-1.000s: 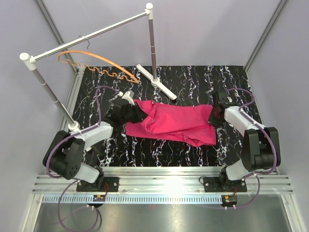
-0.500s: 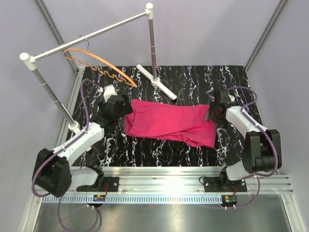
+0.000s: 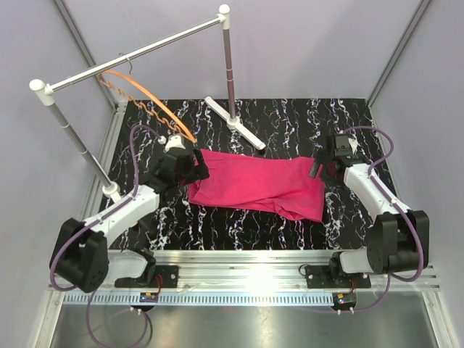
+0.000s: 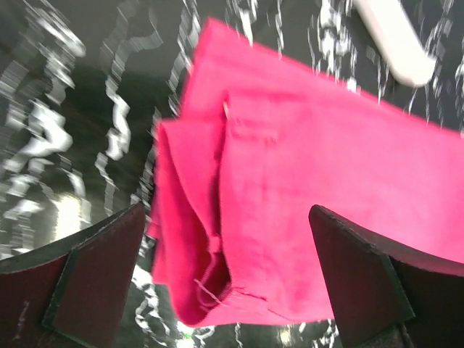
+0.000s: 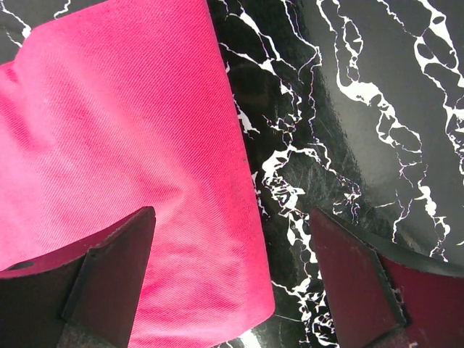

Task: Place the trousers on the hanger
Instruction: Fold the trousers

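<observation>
The magenta trousers lie folded flat across the middle of the black marbled table. My left gripper hovers open above their left end. In the left wrist view the jaws stand wide over the folded waist edge of the trousers, holding nothing. My right gripper is open above their right end. In the right wrist view it straddles the hem of the trousers without touching. The orange hanger hangs by its hook from the silver rail at the back left, turned edge-on.
The rail rests on two posts with white caps, one post at the back centre and one at the left. A white foot of the stand lies just behind the trousers and shows in the left wrist view. Grey walls enclose the table.
Both grippers have opened and let go of the trousers, which now lie flat. The left arm pulled back, then came over the left end again. The hanger has swung round on the rail.
</observation>
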You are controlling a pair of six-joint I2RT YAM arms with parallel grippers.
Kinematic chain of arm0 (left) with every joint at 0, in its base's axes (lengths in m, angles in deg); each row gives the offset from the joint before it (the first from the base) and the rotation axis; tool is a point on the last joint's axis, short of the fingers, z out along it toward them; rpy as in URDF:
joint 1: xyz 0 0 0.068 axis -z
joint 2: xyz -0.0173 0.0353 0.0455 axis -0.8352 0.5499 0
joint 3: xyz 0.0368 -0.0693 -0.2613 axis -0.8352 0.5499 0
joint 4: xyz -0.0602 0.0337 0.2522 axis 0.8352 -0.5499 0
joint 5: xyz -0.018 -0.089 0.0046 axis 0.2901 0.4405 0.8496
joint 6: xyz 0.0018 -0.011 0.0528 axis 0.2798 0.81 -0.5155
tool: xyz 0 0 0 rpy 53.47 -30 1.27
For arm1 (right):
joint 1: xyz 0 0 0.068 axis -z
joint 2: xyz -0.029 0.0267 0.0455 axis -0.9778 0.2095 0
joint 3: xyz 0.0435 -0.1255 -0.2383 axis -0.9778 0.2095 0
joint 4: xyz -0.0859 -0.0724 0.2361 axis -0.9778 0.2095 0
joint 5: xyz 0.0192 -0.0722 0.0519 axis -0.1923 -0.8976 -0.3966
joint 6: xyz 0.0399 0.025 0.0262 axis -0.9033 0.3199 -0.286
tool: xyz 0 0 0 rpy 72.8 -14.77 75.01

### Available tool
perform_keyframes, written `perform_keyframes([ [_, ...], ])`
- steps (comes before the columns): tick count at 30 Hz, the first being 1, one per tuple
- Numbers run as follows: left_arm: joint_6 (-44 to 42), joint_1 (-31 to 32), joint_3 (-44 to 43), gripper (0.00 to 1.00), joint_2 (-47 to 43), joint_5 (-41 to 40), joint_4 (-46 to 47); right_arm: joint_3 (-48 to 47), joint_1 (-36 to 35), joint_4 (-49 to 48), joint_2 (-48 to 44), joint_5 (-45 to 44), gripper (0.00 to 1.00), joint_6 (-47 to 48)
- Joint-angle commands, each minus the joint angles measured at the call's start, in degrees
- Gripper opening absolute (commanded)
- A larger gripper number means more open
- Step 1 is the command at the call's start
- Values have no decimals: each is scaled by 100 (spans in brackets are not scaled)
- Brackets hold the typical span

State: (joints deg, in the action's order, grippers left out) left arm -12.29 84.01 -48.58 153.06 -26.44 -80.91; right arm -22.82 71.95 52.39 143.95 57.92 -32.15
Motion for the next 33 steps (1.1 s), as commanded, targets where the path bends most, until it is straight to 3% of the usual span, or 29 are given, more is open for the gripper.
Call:
perform_keyframes([
  [1,318,75,64,99,509,604,264,-57,7,-45,-244,101,94,72],
  [11,564,84,11,99,1618,683,624,93,7,-116,-526,286,95,143],
  [13,547,84,37,90,1723,797,843,93,16,-125,-526,277,95,143],
  [14,529,84,11,75,1768,841,913,84,7,-116,-509,268,95,143],
  [15,512,84,-7,43,1855,894,975,93,7,-116,-517,251,95,143],
  [19,336,84,-95,0,1944,1184,1204,119,15,-125,-535,224,95,125],
  [33,-507,92,424,0,98,1633,2627,102,7,-151,-420,233,95,151],
])
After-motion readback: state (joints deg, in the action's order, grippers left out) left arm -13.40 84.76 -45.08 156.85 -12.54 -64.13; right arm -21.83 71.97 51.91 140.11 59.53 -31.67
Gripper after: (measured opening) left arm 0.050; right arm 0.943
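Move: The loose upper layer near the left end of the trousers lies some 3 cm to the right of the open left hand, level with it fore and aft, and about 10 cm below. The trousers' middle is roughly 18 cm to the right and 3 cm back. The stand's white foot is about 14 cm ahead and 11 cm right. From the right hand, that loose layer lies about 34 cm to the left, straight across, 7 cm down. The left fingertips pinch the upper layer near the trousers' left end: the open hand drops about 9 cm onto it, tipping down and drifting right, and the fingers shut. Keeping hold, it lifts some 10 cm straight back up, edging a little farther right while the fingers tilt up about 20 degrees and the hand turns slightly clockwise. ##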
